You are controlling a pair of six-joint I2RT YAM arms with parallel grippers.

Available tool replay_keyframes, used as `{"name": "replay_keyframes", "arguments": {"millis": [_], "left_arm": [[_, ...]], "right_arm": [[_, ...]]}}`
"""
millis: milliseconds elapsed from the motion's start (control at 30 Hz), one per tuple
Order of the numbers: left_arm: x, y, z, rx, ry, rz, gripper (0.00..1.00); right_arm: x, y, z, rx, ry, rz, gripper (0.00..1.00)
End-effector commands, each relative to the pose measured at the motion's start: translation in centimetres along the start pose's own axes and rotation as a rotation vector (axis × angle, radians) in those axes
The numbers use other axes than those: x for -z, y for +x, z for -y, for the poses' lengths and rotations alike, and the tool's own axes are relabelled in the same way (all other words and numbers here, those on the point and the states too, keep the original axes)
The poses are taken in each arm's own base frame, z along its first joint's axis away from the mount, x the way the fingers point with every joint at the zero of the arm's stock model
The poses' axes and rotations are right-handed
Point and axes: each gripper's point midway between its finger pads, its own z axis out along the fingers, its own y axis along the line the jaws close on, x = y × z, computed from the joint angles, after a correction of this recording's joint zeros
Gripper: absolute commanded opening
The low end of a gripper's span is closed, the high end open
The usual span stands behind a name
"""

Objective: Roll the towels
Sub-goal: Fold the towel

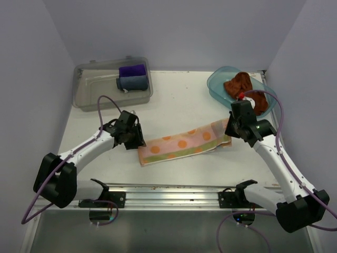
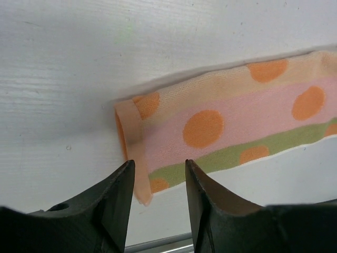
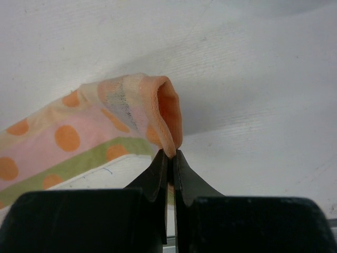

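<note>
The patterned towel [image 1: 181, 144], pink and peach with orange dots and a green stripe, lies as a long strip across the table's middle. My right gripper [image 1: 230, 132] is shut on its right end [image 3: 167, 126] and holds that end lifted and curled over. My left gripper [image 1: 138, 141] is open just above the towel's left end [image 2: 131, 142], its fingers on either side of the near corner, apart from the cloth. The rust-brown towel [image 1: 238, 84] lies crumpled in the blue bowl [image 1: 216, 83] at the back right.
A clear plastic bin [image 1: 84, 84] at the back left holds a purple cloth [image 1: 132, 70] and a grey-blue cloth [image 1: 132, 83], both rolled. A metal rail [image 1: 168, 191] runs along the table's near edge. White walls close in the sides and the back.
</note>
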Motion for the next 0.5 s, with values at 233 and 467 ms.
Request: {"name": "replay_keyframes", "arguments": {"millis": [233, 467], "left_arm": [[-0.3, -0.6, -4.9, 0.049, -0.136, 0.042, 0.24], [1.1, -2.6, -2.6, 0.035, -0.053, 0.094, 0.1]], "right_arm": [[0.1, -0.4, 0.5, 0.017, 0.03, 0.012, 0.0], [-0.1, 0.1, 0.4, 0.015, 0.019, 0.002, 0.0]]}}
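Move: The towel's folded left end lies about 2 cm to the left of the left gripper, 3 cm nearer the base and 5 cm below its half-open fingers. The towel's other end, still pinched by the right gripper, is some 35 cm to the right of the left gripper, 3 cm farther out and 11 cm higher; the grey box stands 32 cm ahead and 14 cm left. From the right gripper the left end is about 37 cm left, 6 cm back and 16 cm down. Bring the left gripper about 4 cm to the left, across the towel's left edge to bare table just outside it, sinking some 2 cm on the way. Close its fingers nearly shut on nothing as it travels. Hold the right gripper still, keeping its pinch on the raised right end. ##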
